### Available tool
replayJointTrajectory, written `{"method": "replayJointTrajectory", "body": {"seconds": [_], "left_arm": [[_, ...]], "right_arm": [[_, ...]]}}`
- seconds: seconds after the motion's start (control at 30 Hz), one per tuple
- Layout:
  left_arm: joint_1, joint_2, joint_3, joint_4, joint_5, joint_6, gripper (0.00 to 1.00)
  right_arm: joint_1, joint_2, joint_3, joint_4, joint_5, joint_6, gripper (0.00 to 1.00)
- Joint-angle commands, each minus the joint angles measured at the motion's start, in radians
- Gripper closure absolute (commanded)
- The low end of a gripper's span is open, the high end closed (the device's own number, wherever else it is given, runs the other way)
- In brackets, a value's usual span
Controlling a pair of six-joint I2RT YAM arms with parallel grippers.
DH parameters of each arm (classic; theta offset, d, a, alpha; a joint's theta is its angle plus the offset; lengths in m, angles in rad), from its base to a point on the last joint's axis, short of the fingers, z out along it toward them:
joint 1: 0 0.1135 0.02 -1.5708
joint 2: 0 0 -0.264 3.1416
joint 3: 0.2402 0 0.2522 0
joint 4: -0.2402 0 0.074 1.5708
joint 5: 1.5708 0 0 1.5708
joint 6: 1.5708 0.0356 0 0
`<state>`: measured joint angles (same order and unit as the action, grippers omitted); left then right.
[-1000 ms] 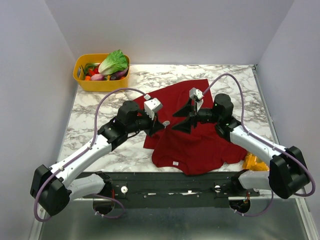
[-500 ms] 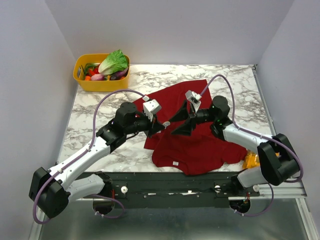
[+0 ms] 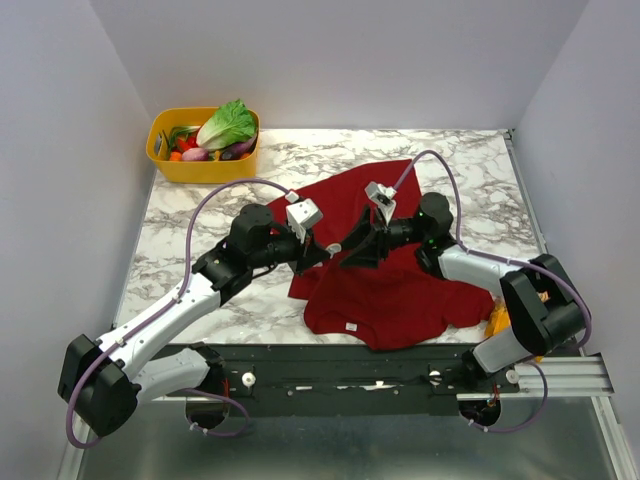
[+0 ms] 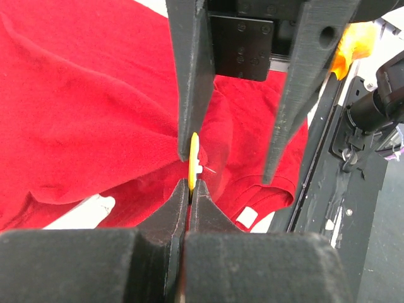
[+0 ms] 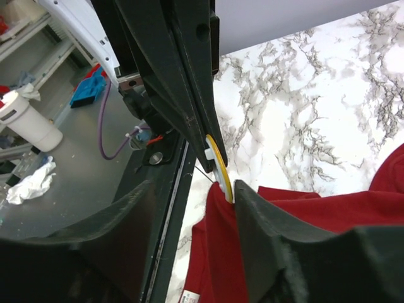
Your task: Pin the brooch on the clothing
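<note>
The dark red T-shirt lies crumpled mid-table, its white label near the front edge. My left gripper is shut on the small golden-yellow brooch, held edge-on at the fingertips with its thin pin pointing at the fabric. My right gripper faces it, open. In the right wrist view a lifted fold of shirt hangs between its fingers against the right finger. The brooch touches that fold's top edge.
A yellow basket of vegetables stands at the back left corner. An orange snack bag lies at the front right beside the right arm. The black mounting rail runs along the near edge.
My right gripper has moved left, closing onto the left gripper's tips. The left gripper has held the brooch nearly still.
</note>
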<state>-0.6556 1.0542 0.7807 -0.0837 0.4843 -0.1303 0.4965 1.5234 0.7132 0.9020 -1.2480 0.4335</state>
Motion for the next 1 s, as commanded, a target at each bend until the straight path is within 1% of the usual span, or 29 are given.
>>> {"method": "replayJointTrajectory", "body": {"seconds": [0.0,0.03,0.07,0.23,0.27,0.43,0.67,0.77,0.83,0.87,0.93,0.97], "left_arm": [[0.005,-0.007,0.014,0.038,0.036,-0.002,1.0],[0.007,-0.003,0.015,0.036,0.042,-0.005,1.0],[0.005,0.001,0.018,0.035,0.043,-0.005,1.0],[0.005,0.017,0.023,0.032,0.056,-0.008,1.0],[0.005,0.017,0.025,0.032,0.056,-0.008,1.0],[0.005,0.001,0.02,0.035,0.046,-0.008,1.0],[0.007,-0.013,0.017,0.036,0.03,-0.012,1.0],[0.007,-0.005,0.025,0.035,0.037,-0.017,1.0],[0.007,0.0,0.023,0.044,0.045,-0.025,1.0],[0.007,0.003,0.025,0.044,0.049,-0.025,1.0],[0.007,0.013,0.028,0.038,0.05,-0.028,1.0],[0.007,0.016,0.029,0.038,0.056,-0.031,1.0]], "right_arm": [[0.004,0.026,0.028,0.046,-0.025,0.02,0.44],[0.004,0.03,0.032,0.044,-0.024,0.024,0.46],[0.004,0.037,0.041,0.038,-0.016,0.028,0.52],[0.007,0.054,0.057,0.008,-0.005,0.028,0.55],[0.007,0.054,0.06,-0.008,0.002,0.022,0.58],[0.01,0.061,0.072,-0.048,0.005,0.001,0.64],[0.011,0.069,0.078,-0.061,-0.002,-0.007,0.67],[0.011,0.069,0.089,-0.116,0.004,-0.041,0.71],[0.011,0.069,0.089,-0.126,0.005,-0.044,0.71],[0.01,0.069,0.092,-0.13,0.012,-0.045,0.74],[0.011,0.072,0.098,-0.152,0.013,-0.055,0.76],[0.013,0.072,0.103,-0.159,0.016,-0.058,0.79]]}}
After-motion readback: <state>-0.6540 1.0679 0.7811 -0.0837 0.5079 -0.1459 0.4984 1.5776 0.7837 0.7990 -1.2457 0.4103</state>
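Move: The left fingers are already shut on the rim of the brooch, whose middle lies some 2 cm to that hand's right and 1 cm ahead, at its height. From the right hand, open and facing it, the brooch is about 2 cm left and 1 cm ahead, level with it. The clothing's raised fold sits roughly 3 cm under the brooch; the collar tag lies about 14 cm back, 3 cm right and 18 cm below the right hand. The right hand eases forward about 1.5 cm, with smaller shifts left and down, centring its fingers on the free side of the brooch while they draw together from well open to about a quarter open, one finger on each side of the disc but not yet shut. The left hand stays in place and keeps its pinch on the brooch's rim, its fingers pointing right towards the other hand, and the right wrist hardly turns. ##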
